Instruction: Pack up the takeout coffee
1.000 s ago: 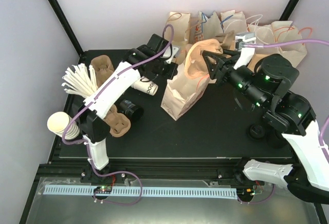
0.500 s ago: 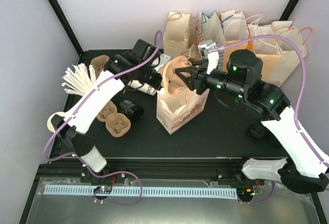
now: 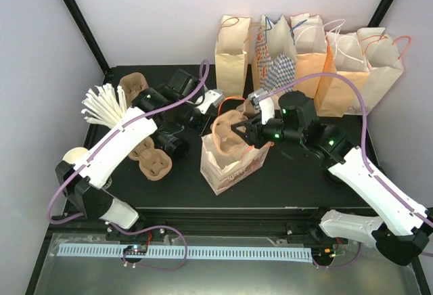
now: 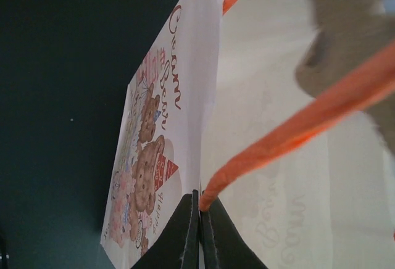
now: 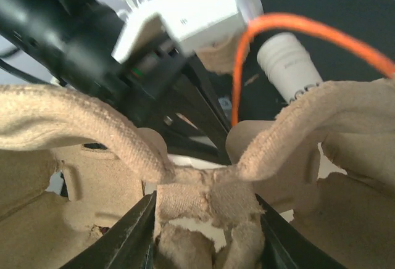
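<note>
A printed paper bag [image 3: 229,168] with orange handles stands open mid-table. My left gripper [image 3: 220,111] is shut on its far rim, pinching paper edge and orange handle [image 4: 290,127] together between the fingertips [image 4: 200,202]. My right gripper [image 3: 238,137] holds a brown pulp cup carrier [image 3: 229,127] in the bag's mouth, its jaws closed on the carrier's centre post [image 5: 207,204]. The takeout coffee [image 5: 291,68], a white cup with dark lettering, lies on the black table beyond the bag in the right wrist view. My left arm hides it in the top view.
Several paper bags [image 3: 284,58] line the back edge. More pulp carriers [image 3: 153,161] lie at the left, beside a black round object [image 3: 177,145]. A fan of white sticks [image 3: 105,105] and a cream cup [image 3: 73,155] stand at the far left.
The bag and the carrier have come forward and left, the bag drawn by my left gripper, the carrier by my right. My left gripper has come forward with the bag's rim.
</note>
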Robot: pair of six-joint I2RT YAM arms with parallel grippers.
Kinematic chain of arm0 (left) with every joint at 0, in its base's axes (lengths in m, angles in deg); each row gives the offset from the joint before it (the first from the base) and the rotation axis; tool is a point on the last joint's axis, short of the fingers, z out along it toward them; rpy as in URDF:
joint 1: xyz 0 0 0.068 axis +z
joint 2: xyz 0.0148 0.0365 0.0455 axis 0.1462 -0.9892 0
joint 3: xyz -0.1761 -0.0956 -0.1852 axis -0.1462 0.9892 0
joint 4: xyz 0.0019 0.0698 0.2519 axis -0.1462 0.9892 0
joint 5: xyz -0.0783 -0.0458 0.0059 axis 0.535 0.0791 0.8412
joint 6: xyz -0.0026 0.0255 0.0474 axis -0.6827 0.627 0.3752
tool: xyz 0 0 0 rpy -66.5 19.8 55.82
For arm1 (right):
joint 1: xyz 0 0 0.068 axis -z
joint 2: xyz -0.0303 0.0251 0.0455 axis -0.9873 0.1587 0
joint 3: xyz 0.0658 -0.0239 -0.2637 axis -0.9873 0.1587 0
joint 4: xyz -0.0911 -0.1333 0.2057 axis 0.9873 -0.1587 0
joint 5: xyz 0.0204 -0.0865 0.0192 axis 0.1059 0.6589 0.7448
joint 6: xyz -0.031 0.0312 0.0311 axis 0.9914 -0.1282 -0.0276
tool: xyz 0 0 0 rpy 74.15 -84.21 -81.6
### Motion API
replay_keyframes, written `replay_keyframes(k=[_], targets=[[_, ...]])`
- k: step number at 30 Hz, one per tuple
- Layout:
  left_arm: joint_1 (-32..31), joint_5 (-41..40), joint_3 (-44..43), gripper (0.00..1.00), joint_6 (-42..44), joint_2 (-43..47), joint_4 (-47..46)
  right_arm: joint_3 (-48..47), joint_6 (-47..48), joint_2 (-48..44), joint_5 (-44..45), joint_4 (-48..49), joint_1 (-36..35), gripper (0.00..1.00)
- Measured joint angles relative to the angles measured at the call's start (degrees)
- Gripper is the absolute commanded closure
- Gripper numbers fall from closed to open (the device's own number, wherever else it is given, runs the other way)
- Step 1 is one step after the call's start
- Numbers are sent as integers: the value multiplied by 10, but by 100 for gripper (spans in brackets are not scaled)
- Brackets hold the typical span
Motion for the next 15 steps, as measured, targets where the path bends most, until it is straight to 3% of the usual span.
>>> replay_keyframes(k=[5, 15], targets=[[0, 26, 44, 98, -12, 21, -27, 68, -13, -18, -12, 14, 4, 61], [0, 34, 73, 98, -32, 47, -54, 77, -17, -21, -6, -19, 5, 61]])
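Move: The paper bag's middle lies about 22 cm below the right hand, some 2 cm to its left and 2 cm ahead. From that same hand, the black cup on the table is roughly 25 cm left and 9 cm ahead, and the loose cup carrier about 33 cm left and 4 cm ahead. The left hand, already at the bag's rim, has the bag's middle about 10 cm to its right, 1 cm ahead and 13 cm below. The cup carrier, still gripped in the right hand, is lowered about 5 cm into the paper bag's open mouth, quickly at first, then more slowly, as the wrist tips a few degrees further down. The left hand keeps the rim pinched beside the orange handle and eases back about 1.5 cm. ##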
